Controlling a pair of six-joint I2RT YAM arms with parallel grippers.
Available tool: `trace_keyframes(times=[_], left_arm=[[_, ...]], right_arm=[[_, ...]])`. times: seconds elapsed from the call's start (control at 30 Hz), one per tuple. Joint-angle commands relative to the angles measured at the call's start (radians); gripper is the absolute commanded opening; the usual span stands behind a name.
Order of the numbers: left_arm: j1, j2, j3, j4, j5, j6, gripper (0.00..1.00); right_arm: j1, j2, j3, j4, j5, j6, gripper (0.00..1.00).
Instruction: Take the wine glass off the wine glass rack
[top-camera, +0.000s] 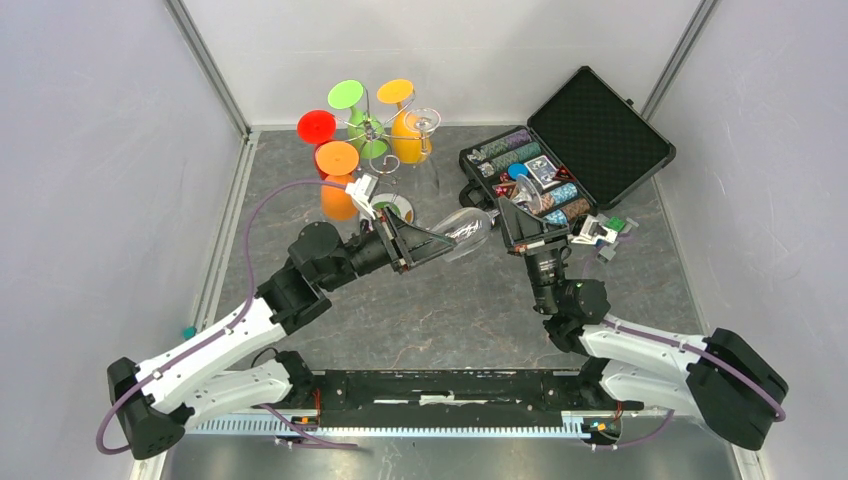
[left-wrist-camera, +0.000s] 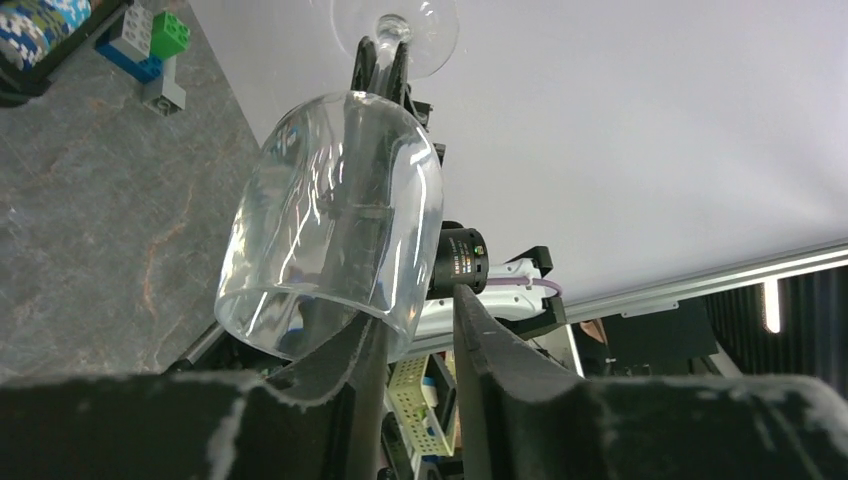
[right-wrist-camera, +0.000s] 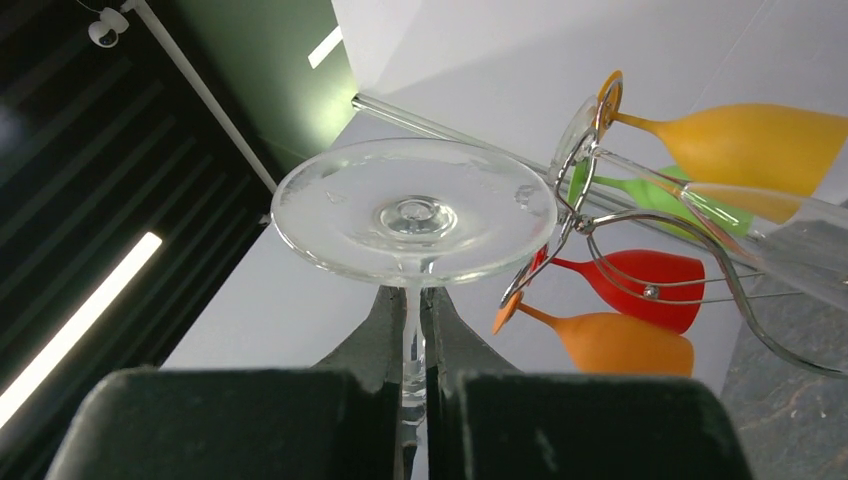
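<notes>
A clear wine glass (top-camera: 466, 232) hangs tilted in the air between my two grippers, away from the wine glass rack (top-camera: 366, 128). My right gripper (right-wrist-camera: 412, 295) is shut on its thin stem just under the round foot (right-wrist-camera: 413, 210). My left gripper (left-wrist-camera: 418, 310) straddles the rim of the bowl (left-wrist-camera: 330, 220). One finger (left-wrist-camera: 350, 365) is inside the bowl. The other finger (left-wrist-camera: 485, 345) is outside, with a gap to the glass wall. The chrome rack (right-wrist-camera: 600, 235) carries red, orange, green and yellow glasses and one clear glass (top-camera: 425, 122).
An open black case (top-camera: 590, 130) with poker chips and cards lies at the back right. Toy bricks (top-camera: 610, 228) lie in front of it and also show in the left wrist view (left-wrist-camera: 150, 50). Grey walls close in both sides.
</notes>
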Motion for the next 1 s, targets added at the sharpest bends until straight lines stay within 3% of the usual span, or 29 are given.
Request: trace_keyframes(times=[0.0,0.1,0.23,0.37,0.73,0.87,0.97], left_arm=[[-0.004,0.007,0.109,0.0,-0.031,0.155,0.29],[-0.005,0.027,0.148,-0.054,-0.047,0.221,0.2],[-0.005,0.037,0.166,-0.081,-0.094,0.276,0.02],[-0.005,0.032,0.181,-0.116,-0.124,0.35,0.02],[-0.005,-0.055,0.234,-0.319,-0.209,0.623,0.02],[-0.005,-0.075,0.276,-0.476,-0.229,0.681,0.02],[-0.005,-0.085,0.321,-0.636,-0.274,0.718,0.02]], right_arm=[[0.027,0.034,0.027,0.052,-0.072,0.074,0.0],[0.029,0.044,0.035,0.057,-0.084,0.097,0.0],[0.04,0.046,0.041,0.033,-0.092,0.093,0.0],[0.041,0.051,0.038,0.028,-0.098,0.1,0.04],[0.042,0.026,0.059,-0.073,-0.152,0.046,0.73],[0.043,-0.003,0.034,-0.154,-0.185,0.037,0.86],[0.043,-0.048,0.003,-0.274,-0.23,0.039,0.88]])
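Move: The wine glass lies lengthwise between the hands: its middle is about 8 cm to the left hand's right, 5 cm ahead and nearly level, its rim at the left hand's half-open fingers. From the right hand, already pinching the stem by the foot, that middle is roughly 4 cm left and 3 cm back. From the left hand, the rack stands some 21 cm ahead, 12 cm left and 13 cm lower, its clear hanging glass 22 cm ahead, 3 cm left and 8 cm below. The left fingers close on the bowl's wall at the rim while that hand rises slightly, and only then does the right hand, which has held the stem almost still, open wide and let go. The left hand then draws the glass about 5 cm to its left and a little forward, rolling some 30 degrees clockwise as seen along its fingers and tipping them down, while the empty right hand also drifts 4–5 cm left and sinks about 2 cm, its open fingers staying near the stem. ##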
